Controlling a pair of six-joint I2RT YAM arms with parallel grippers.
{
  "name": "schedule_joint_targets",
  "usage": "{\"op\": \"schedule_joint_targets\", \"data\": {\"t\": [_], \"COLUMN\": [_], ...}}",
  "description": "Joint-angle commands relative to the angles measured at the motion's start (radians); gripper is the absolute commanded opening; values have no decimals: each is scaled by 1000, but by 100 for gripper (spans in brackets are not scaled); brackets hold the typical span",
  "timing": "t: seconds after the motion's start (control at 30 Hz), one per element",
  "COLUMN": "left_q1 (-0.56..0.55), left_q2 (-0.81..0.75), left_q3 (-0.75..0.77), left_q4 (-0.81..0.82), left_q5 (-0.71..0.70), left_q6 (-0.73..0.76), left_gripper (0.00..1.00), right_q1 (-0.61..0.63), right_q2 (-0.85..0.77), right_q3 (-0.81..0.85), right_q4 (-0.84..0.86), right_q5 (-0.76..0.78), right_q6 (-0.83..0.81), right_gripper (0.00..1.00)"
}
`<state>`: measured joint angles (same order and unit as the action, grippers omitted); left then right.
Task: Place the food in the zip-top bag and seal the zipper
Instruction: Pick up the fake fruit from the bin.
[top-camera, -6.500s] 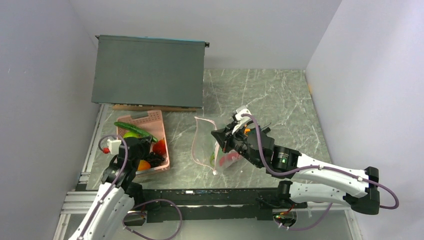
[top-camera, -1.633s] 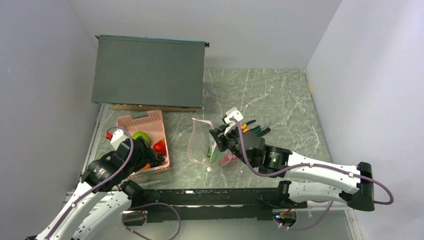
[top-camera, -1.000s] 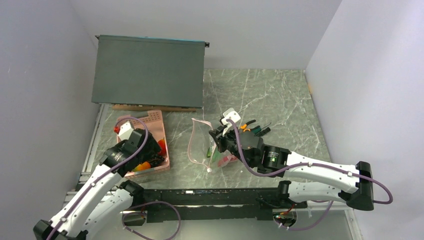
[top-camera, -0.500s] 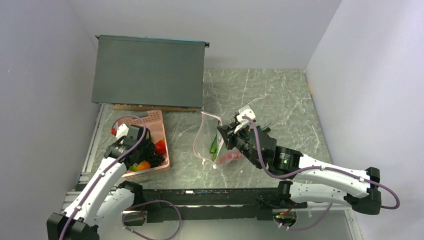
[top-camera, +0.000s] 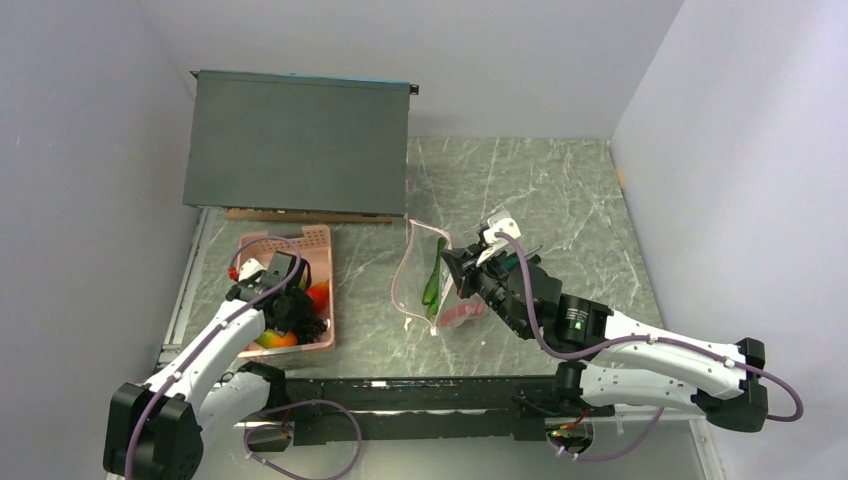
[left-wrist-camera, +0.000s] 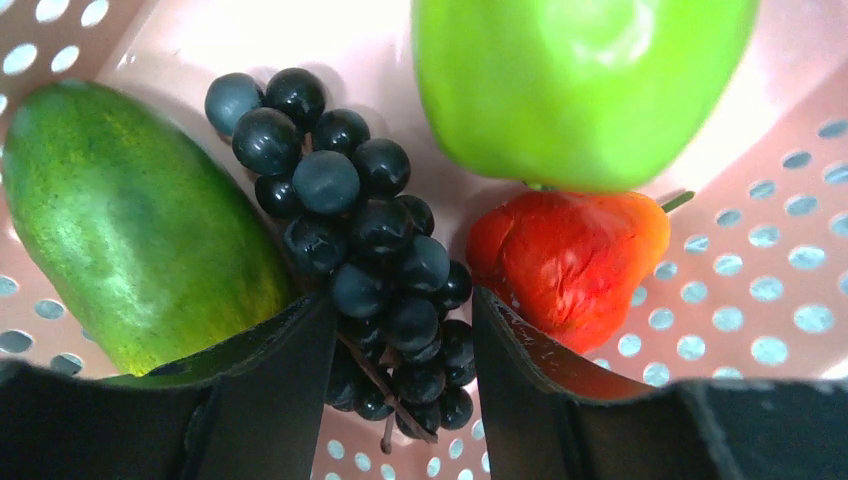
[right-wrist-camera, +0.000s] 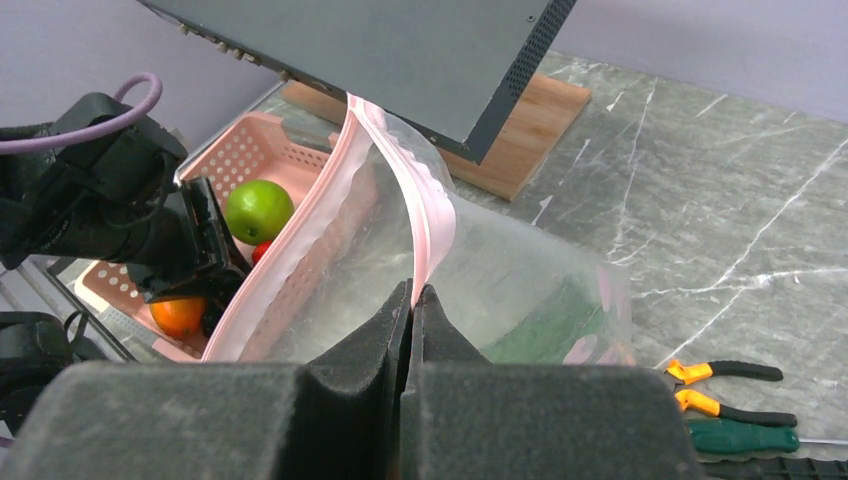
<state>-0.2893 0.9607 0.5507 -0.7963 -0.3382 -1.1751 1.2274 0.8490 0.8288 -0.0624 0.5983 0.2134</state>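
Observation:
My left gripper (left-wrist-camera: 402, 300) is down in the pink basket (left-wrist-camera: 760, 290), its jaws closing on both sides of the dark grape bunch (left-wrist-camera: 370, 250). A green-orange mango (left-wrist-camera: 130, 230) lies to its left, a red-orange fruit (left-wrist-camera: 570, 260) to its right, and a green apple (left-wrist-camera: 580, 80) beyond. My right gripper (right-wrist-camera: 412, 292) is shut on the pink zipper (right-wrist-camera: 425, 215) of the clear zip-top bag (right-wrist-camera: 520, 290), holding the mouth up and open toward the basket. Long green pods (right-wrist-camera: 550, 325) lie inside the bag. From above, the bag (top-camera: 420, 280) hangs mid-table.
A dark grey box (top-camera: 295, 140) on a wooden board sits behind the basket (top-camera: 300, 240). Orange-and-black pliers and a green-handled screwdriver (right-wrist-camera: 725, 395) lie on the marble table right of the bag. Walls close in on both sides.
My left gripper dropped into the basket and its jaws opened around the grape bunch. My right gripper held the bag's mouth at about the same height and shifted slightly right.

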Motion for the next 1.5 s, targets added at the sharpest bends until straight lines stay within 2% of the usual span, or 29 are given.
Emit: {"op": "schedule_joint_targets", "data": {"t": [0.0, 0.23, 0.4, 0.63, 0.83, 1.03, 1.47], "left_q1": [4, 4, 4, 4, 4, 4, 4], "left_q2": [-7, -11, -72, -303, -419, -501, -547], "left_q3": [-39, -73, -54, -18, 55, 110, 327], "left_q4": [16, 74, 78, -9, -128, -133, -258], "left_q5": [-17, -28, 17, 38, 73, 173, 192], "left_q6": [-58, -35, 28, 82, 91, 100, 160], "left_gripper": [55, 46, 24, 0, 0, 0, 0], "right_q1": [5, 5, 4, 3, 4, 4, 4], "right_q2": [-8, 0, 18, 28, 29, 43, 16], "right_q3": [4, 2, 7, 9, 11, 21, 11], "right_q4": [35, 40, 40, 39, 34, 18, 24], "right_q5": [14, 23, 5, 14, 9, -3, -8], "right_q6": [10, 13, 18, 14, 20, 23, 26], "right_gripper": [0, 0, 0, 0, 0, 0, 0]}}
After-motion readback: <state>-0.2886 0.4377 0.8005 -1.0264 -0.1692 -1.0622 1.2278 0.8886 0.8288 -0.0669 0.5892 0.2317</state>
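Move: The grapes lie right at the left hand's half-open fingers, about 1 cm ahead and 2 cm below. From that hand the mango is some 2 cm back and 6 cm left, the green apple about 9 cm ahead and 3 cm left, the red pepper roughly 6 cm ahead and 3 cm right, all a little below. From the right hand the grapes are level fore and aft, some 28 cm left and 29 cm below. After dipping slightly, the left hand pinches the grapes and lifts them about 16 cm, fingers tilting outward. ##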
